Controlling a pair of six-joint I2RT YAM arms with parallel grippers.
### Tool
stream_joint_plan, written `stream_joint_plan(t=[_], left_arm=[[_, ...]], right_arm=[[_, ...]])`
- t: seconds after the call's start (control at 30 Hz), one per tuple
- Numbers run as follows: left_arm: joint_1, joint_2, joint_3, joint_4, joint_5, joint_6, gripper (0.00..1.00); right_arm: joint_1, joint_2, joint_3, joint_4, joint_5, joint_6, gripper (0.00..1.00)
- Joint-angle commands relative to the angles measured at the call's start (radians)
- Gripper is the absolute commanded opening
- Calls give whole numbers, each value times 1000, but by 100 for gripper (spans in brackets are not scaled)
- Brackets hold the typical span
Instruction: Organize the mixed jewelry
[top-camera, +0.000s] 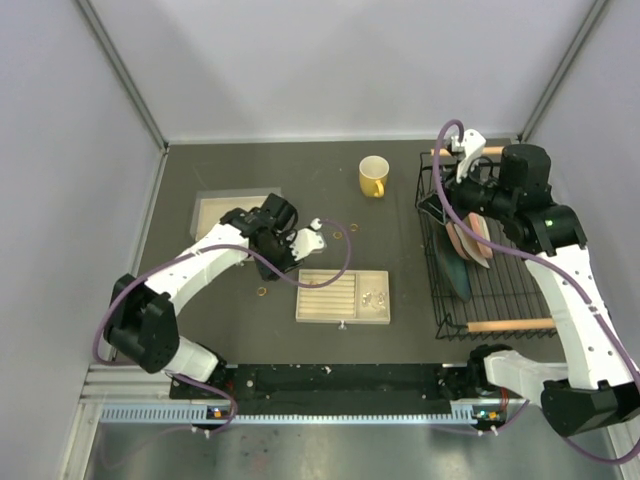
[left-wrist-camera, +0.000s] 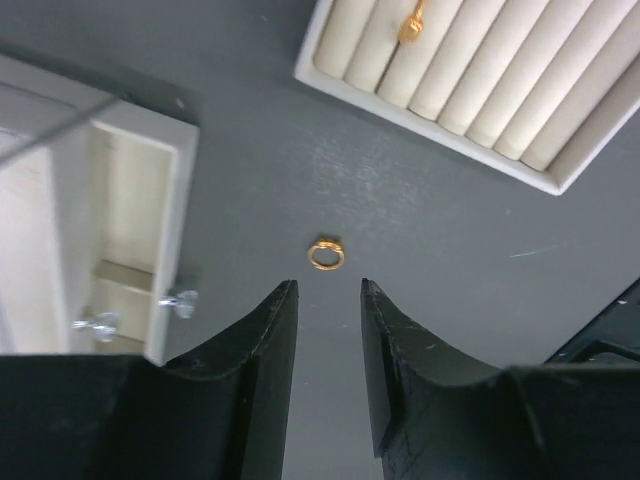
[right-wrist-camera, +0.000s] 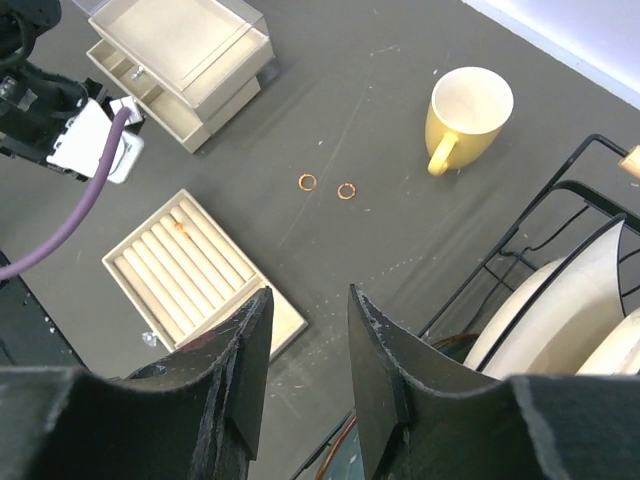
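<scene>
A small gold ring (left-wrist-camera: 325, 254) lies on the dark table just ahead of my left gripper (left-wrist-camera: 328, 285), which hovers above it open and empty. This ring (top-camera: 262, 292) lies left of the cream slotted tray (top-camera: 343, 295). One gold ring (left-wrist-camera: 411, 25) sits in a tray slot. A silvery cluster (top-camera: 375, 297) rests in the tray's right compartment. Two more rings (right-wrist-camera: 307, 181) (right-wrist-camera: 346, 190) lie loose between tray and mug. My right gripper (right-wrist-camera: 308, 290) hangs high by the dish rack, open, nothing between its fingers.
A cream drawer box (top-camera: 215, 212) stands at the left, partly under the left arm. A yellow mug (top-camera: 373, 176) stands at the back. A black wire dish rack (top-camera: 500, 290) with plates fills the right side.
</scene>
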Motion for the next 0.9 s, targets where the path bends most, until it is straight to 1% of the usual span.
stream_joint_plan(t=[0.0,0.17,0.27,0.57,0.87], left_arm=[[36,-38,-85,51,102,-120,37],[68,-32,-148,86,117,-264,38],[79,-9,-165,99,130,-306,39],[114,106,-172,166,70,-338,37],[150,149,-174,206,36,-341,36]], right_arm=[[-9,13,-14,19,-21,10,37],[-9,21,-28,25,-21,22,38],[-11,21,-36,30,-18,26,39],[-11,15,-57,34,-11,31,40],[-11,21,-61,34,5,17,39]])
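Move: The loose gold ring on the table lies about 10 cm below the left hand, some 4 cm to its left and 1 cm back. The tray's middle is roughly 15 cm to that hand's right and 3 cm back; the drawer box sits about 15 cm ahead and 9 cm left, both lower by 7 to 9 cm. From the right hand the ring is some 37 cm left, 4 cm back and 33 cm down. Left hand sinks about 8 cm, edging left towards the ring, turning 25 degrees counter-clockwise; right lowers 3 cm. ##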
